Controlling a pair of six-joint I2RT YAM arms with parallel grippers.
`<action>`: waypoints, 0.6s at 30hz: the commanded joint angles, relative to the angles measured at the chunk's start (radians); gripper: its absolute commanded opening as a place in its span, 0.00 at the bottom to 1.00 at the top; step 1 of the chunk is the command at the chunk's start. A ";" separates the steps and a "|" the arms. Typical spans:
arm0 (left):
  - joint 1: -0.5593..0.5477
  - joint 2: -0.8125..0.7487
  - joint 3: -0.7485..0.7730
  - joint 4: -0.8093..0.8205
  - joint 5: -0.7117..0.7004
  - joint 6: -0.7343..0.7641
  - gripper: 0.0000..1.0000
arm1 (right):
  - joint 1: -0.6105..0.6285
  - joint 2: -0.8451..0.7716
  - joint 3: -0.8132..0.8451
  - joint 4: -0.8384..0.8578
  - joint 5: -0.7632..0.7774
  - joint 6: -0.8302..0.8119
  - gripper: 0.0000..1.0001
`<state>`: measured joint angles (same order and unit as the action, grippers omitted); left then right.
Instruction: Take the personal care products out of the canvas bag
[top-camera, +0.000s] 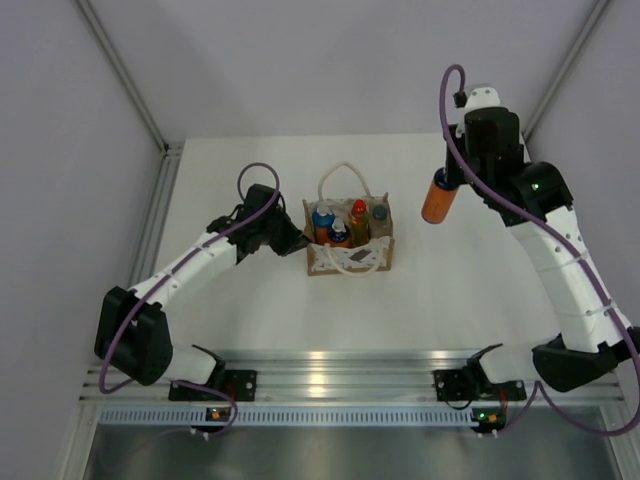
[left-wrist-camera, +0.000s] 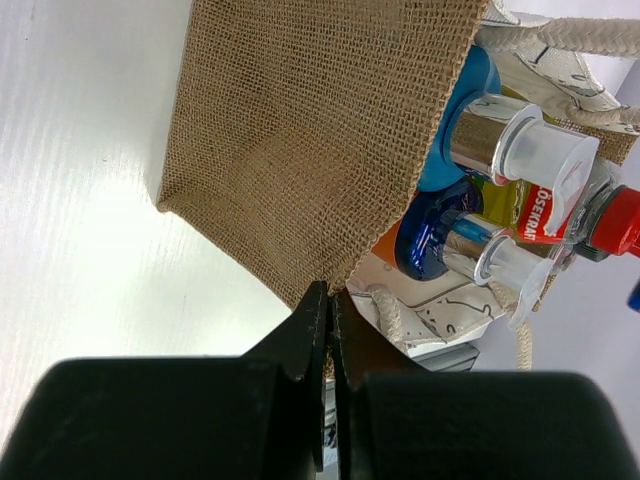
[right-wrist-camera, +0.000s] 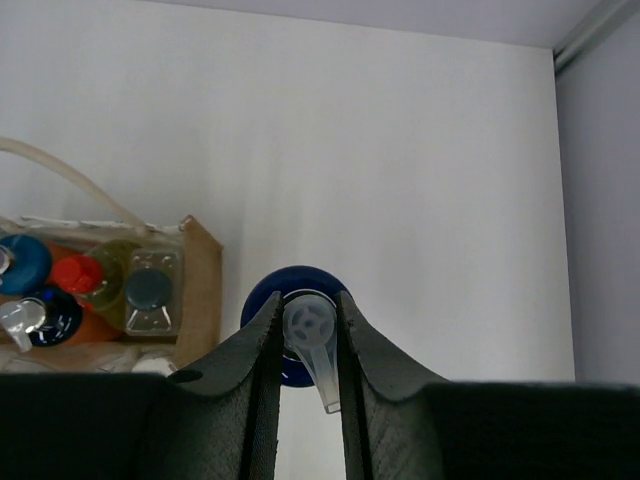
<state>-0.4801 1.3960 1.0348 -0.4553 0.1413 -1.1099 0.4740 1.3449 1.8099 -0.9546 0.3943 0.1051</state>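
The tan canvas bag stands mid-table with its rope handle raised above it. Inside stand two orange bottles with blue tops, a yellow one with a red cap and a clear one with a dark grey cap. My left gripper is shut on the bag's left canvas edge, its jaws pinching the weave. A third orange bottle hangs above the table to the right of the bag. My right gripper is shut on its clear pump head above the blue top.
A metal rail with both arm bases runs along the near edge. Grey walls with slanted frame posts close in the left, back and right. White tabletop lies under the hanging bottle.
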 joint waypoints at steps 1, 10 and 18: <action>-0.005 -0.006 -0.019 0.006 -0.032 0.005 0.00 | -0.060 -0.058 -0.070 0.192 0.003 -0.002 0.00; -0.005 -0.015 -0.022 0.006 -0.032 0.010 0.00 | -0.164 -0.081 -0.292 0.408 -0.060 -0.004 0.00; -0.005 -0.026 -0.018 0.004 -0.032 0.010 0.00 | -0.225 0.002 -0.379 0.525 -0.107 -0.025 0.00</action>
<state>-0.4797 1.3918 1.0336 -0.4561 0.1383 -1.1088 0.2794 1.3342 1.4117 -0.6483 0.3103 0.0959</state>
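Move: The place for the orange bottle, bare table right of the bag, lies about 6 cm ahead of the right hand, 5 cm to its right and some 38 cm below. The bag's middle is roughly 17 cm to that hand's left, about level and 30 cm below; the grey-capped bottle stands about 11 cm left, level ahead, 29 cm down. From the left hand, at the bag's left rim, the bare spot is about 10 cm ahead, 33 cm right and 15 cm down. The orange bottle, still held by its pump top and already clear of the bag, is lowered about 10 cm by the right hand towards the bare table, drifting forward and to the right some 4 cm each, away from the bag. The descent slows towards the end; the wrist turns slightly clockwise and tips down a few degrees, while the fingers keep their hold. ##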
